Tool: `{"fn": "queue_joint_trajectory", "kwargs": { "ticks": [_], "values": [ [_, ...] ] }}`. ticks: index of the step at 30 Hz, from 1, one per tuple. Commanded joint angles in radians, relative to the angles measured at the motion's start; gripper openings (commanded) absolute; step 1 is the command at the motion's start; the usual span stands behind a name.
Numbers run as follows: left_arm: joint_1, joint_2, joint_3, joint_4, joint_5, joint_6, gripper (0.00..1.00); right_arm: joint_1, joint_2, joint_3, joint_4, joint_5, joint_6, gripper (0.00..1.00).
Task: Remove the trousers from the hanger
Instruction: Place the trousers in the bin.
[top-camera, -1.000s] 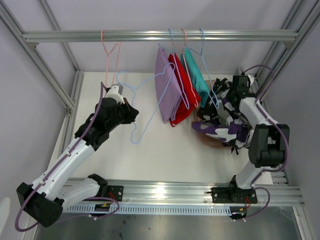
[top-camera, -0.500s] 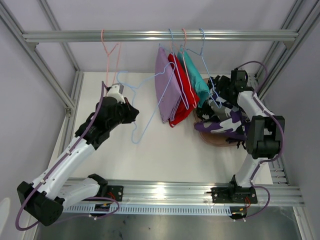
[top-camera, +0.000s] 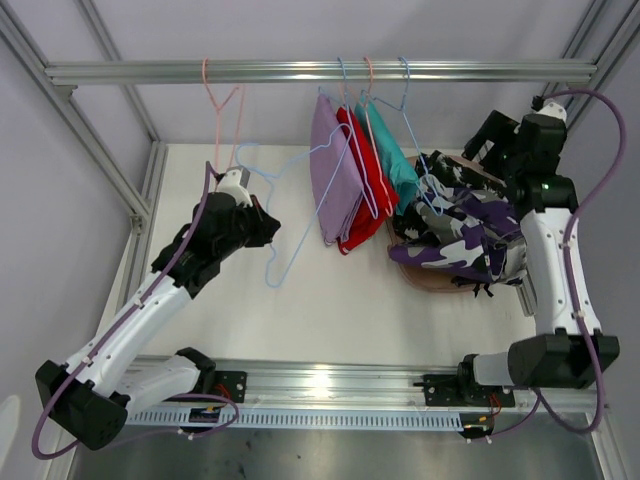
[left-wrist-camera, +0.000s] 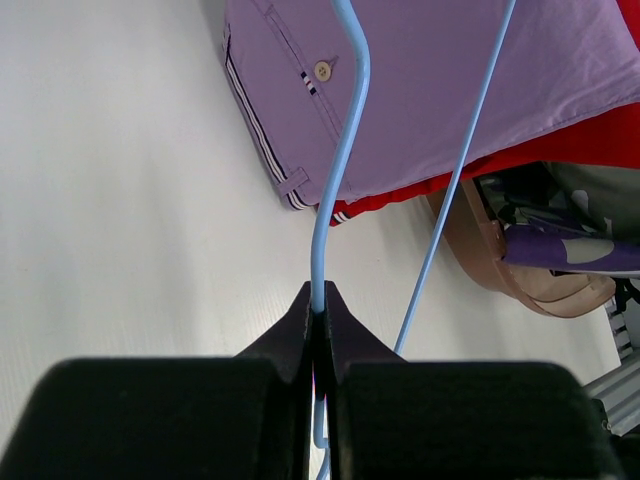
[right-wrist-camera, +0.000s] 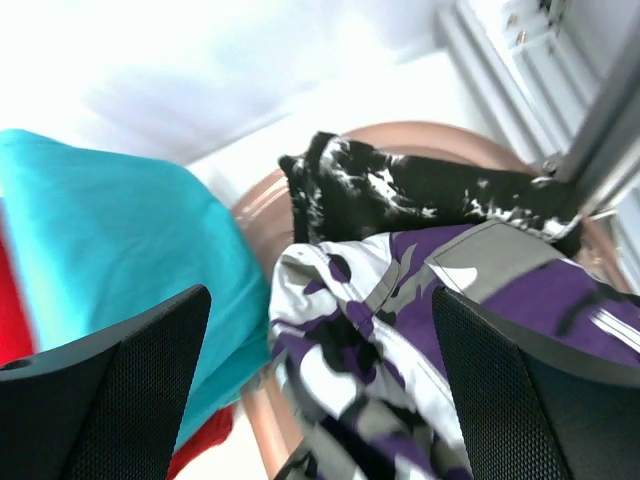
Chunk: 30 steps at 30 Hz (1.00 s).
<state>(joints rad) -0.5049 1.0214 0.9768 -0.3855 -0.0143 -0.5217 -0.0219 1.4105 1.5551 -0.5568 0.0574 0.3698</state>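
Observation:
Lilac trousers (top-camera: 335, 180), red trousers (top-camera: 368, 190) and teal trousers (top-camera: 395, 160) hang on wire hangers from the top rail. Purple-and-white trousers (top-camera: 455, 245) and black speckled trousers (top-camera: 450, 180) lie in a brown basket (top-camera: 432, 280). My left gripper (top-camera: 268, 232) is shut on an empty light-blue hanger (top-camera: 290, 235); in the left wrist view the wire (left-wrist-camera: 335, 190) runs up from between the closed fingers. My right gripper (top-camera: 492, 140) is open and empty, raised above the basket; the right wrist view shows the purple trousers (right-wrist-camera: 400, 340), black trousers (right-wrist-camera: 420, 195) and teal trousers (right-wrist-camera: 110, 270) below it.
An empty pink hanger (top-camera: 220, 110) hangs at the left of the top rail (top-camera: 300, 72). Aluminium frame posts stand at both sides and a rail runs along the near edge.
My right arm has lifted up and back from the basket to the far right, leaving the purple-and-white trousers there. My left gripper has stayed still with the blue hanger.

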Motion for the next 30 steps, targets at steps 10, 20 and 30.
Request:
{"fn": "queue_joint_trajectory", "kwargs": {
  "ticks": [10,20,30],
  "values": [
    [-0.011,0.0,0.045,0.005,0.043,0.023,0.0,0.016,-0.269,-0.15,-0.241,-0.093,-0.023,0.95],
    [-0.011,0.006,0.046,0.005,0.047,0.022,0.0,0.111,-0.551,-0.332,-0.295,-0.113,0.023,0.71],
    [-0.011,0.008,0.046,0.004,0.031,0.025,0.0,0.126,-0.61,-0.493,-0.267,-0.174,0.014,0.58]
  ]
}}
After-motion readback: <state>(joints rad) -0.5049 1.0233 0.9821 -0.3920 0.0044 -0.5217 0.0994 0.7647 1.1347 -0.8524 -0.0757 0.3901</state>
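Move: The camo trousers already lie loose in the bin, about 29 cm below the open right hand, some 2 cm back and 5 cm to its right. The black trousers lie with them at the same depth, roughly 10 cm ahead and 3 cm right of the hand. The teal trousers hang about level with it fore and aft, 17 cm to its left and 8 cm lower. From the left hand the camo trousers are some 11 cm ahead, 46 cm right and 21 cm below. The camo trousers are left in the bin as the empty right hand draws about 19 cm back towards its base and drifts some 5 cm left, rising a little before sinking again. It turns roughly 15 degrees counter-clockwise while its wide-open fingers close to a bit over half, on nothing. The left hand stays put and keeps its grip on the bare blue hanger. ##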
